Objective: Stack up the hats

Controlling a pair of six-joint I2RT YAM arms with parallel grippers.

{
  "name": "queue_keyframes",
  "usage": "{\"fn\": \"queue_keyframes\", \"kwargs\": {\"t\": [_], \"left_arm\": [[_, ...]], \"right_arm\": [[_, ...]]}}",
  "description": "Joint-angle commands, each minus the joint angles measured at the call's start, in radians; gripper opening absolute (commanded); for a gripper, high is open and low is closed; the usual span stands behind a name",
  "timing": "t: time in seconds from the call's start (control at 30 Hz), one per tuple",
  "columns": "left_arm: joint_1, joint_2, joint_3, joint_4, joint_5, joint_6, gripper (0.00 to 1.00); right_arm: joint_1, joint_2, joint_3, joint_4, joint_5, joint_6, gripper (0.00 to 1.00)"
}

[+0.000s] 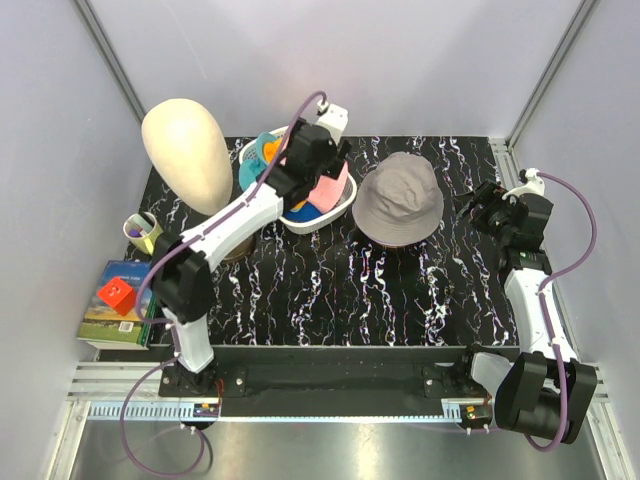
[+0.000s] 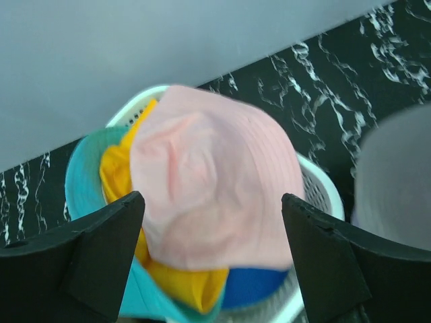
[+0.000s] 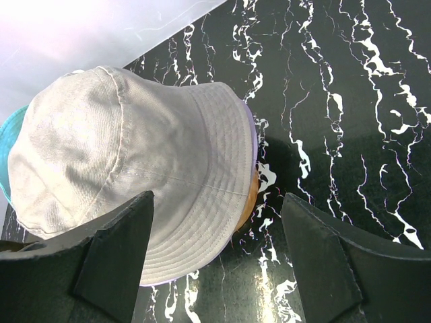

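Observation:
A pink hat [image 2: 215, 182] lies crumpled on top of a pile in the white basket [image 2: 316, 182], over an orange-yellow hat [image 2: 118, 168], a teal hat [image 2: 81, 192] and a royal-blue hat [image 2: 252, 286]. My left gripper [image 2: 212, 198] hovers over this pile with its jaws wide open and nothing between them; in the top view it [image 1: 312, 165] covers much of the basket [image 1: 305, 224]. A pale lavender-grey bucket hat [image 1: 400, 197] sits crown up on a stand to the right of the basket, with the edge [image 3: 248, 202] of the stand's wooden base showing under its brim. My right gripper [image 3: 217, 196] is open beside it, apart from it.
A cream mannequin head [image 1: 187, 150] stands at the back left. A cup [image 1: 143, 232] and a stack of books with a red cube [image 1: 117, 293] sit at the left edge. The black marbled table [image 1: 350, 290] is ringed by pale walls.

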Motion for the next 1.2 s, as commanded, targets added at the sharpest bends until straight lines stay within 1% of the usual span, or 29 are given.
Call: {"fn": "queue_keyframes", "kwargs": {"t": [0.0, 0.07, 0.13, 0.2, 0.27, 0.3, 0.37, 0.4, 0.47, 0.5, 0.57, 0.6, 0.77, 0.8, 0.83, 0.87, 0.93, 0.97, 1.03, 1.17], "left_arm": [[0.098, 0.173, 0.117, -0.032, 0.122, 0.029, 0.88], [0.121, 0.209, 0.164, -0.046, 0.152, 0.0, 0.87], [0.149, 0.245, 0.187, -0.079, 0.221, -0.026, 0.85], [0.16, 0.256, 0.18, -0.081, 0.259, -0.051, 0.83], [0.161, 0.27, 0.172, -0.079, 0.265, -0.057, 0.79], [0.164, 0.275, 0.169, -0.078, 0.267, -0.06, 0.66], [0.169, 0.279, 0.165, -0.073, 0.246, -0.077, 0.53], [0.169, 0.273, 0.16, -0.067, 0.232, -0.083, 0.39], [0.169, 0.24, 0.128, -0.035, 0.209, -0.092, 0.28], [0.17, 0.224, 0.11, -0.018, 0.207, -0.092, 0.15], [0.17, 0.168, 0.082, 0.022, 0.201, -0.094, 0.03], [0.17, 0.151, 0.059, 0.031, 0.201, -0.091, 0.0], [0.158, 0.0, -0.033, 0.115, 0.231, -0.066, 0.0], [0.154, -0.059, -0.05, 0.126, 0.241, -0.062, 0.0], [0.151, -0.087, -0.084, 0.138, 0.254, -0.048, 0.0], [0.144, -0.118, -0.098, 0.154, 0.297, -0.042, 0.0], [0.138, -0.196, -0.137, 0.161, 0.331, -0.04, 0.0], [0.134, -0.222, -0.153, 0.167, 0.356, -0.042, 0.0], [0.129, -0.297, -0.2, 0.174, 0.386, -0.048, 0.0], [0.108, -0.397, -0.257, 0.178, 0.441, -0.054, 0.0]], "right_arm": [[-0.004, -0.006, 0.009, 0.029, -0.01, -0.011, 0.85], [-0.004, -0.003, 0.011, 0.028, -0.013, -0.011, 0.85], [-0.004, -0.003, 0.009, 0.029, -0.01, -0.011, 0.85], [-0.002, 0.0, 0.009, 0.031, -0.007, -0.011, 0.85], [-0.004, 0.006, 0.011, 0.031, -0.01, -0.013, 0.85], [-0.004, 0.006, 0.011, 0.032, -0.01, -0.013, 0.85], [-0.004, 0.005, 0.009, 0.032, -0.016, -0.008, 0.84], [-0.004, 0.003, 0.009, 0.031, -0.018, -0.008, 0.85], [-0.004, -0.008, 0.009, 0.029, -0.017, -0.01, 0.85], [-0.004, -0.009, 0.009, 0.029, -0.016, -0.008, 0.85], [-0.004, -0.014, 0.014, 0.028, -0.024, -0.008, 0.85], [-0.004, -0.015, 0.02, 0.028, -0.032, -0.007, 0.85], [-0.001, -0.031, 0.066, 0.04, -0.107, 0.015, 0.82], [0.005, -0.037, 0.086, 0.046, -0.121, 0.018, 0.82], [0.012, -0.049, 0.099, 0.051, -0.128, 0.024, 0.82], [0.033, -0.052, 0.115, 0.051, -0.136, 0.025, 0.82], [0.055, -0.049, 0.168, 0.055, -0.154, 0.036, 0.82], [0.07, -0.04, 0.187, 0.065, -0.193, 0.042, 0.82], [0.123, -0.008, 0.242, 0.08, -0.243, 0.07, 0.82], [0.269, 0.044, 0.323, 0.111, -0.259, 0.079, 0.82]]}}
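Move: The pink hat lies on top in the white basket, about 3 cm ahead of the left hand, 2 cm left and some 14 cm below. From the left hand, the yellow hat is about 2 cm ahead and 8 left, the teal hat 1 ahead and 13 left, both some 16 below; the grey hat on its stand is 6 back, 16 right and 10 lower. From the right hand, the pink hat is roughly 14 cm ahead, 31 left and 10 below. The open left hand drops about 13 cm and reaches some 6 cm forward onto the pink hat in the basket, its fingers tipping down, closes them to pinch a fold of cloth, then carries the hat about 20 cm up and 10 cm back towards its base while the fingertips lift again and the hand rolls left side down with a slight clockwise turn. Late on, the right hand, waiting open beside the stacked hats, rises about 12 cm and swings some 8 cm left towards the grey hat, turning counter-clockwise with its fingertips tilting up. ##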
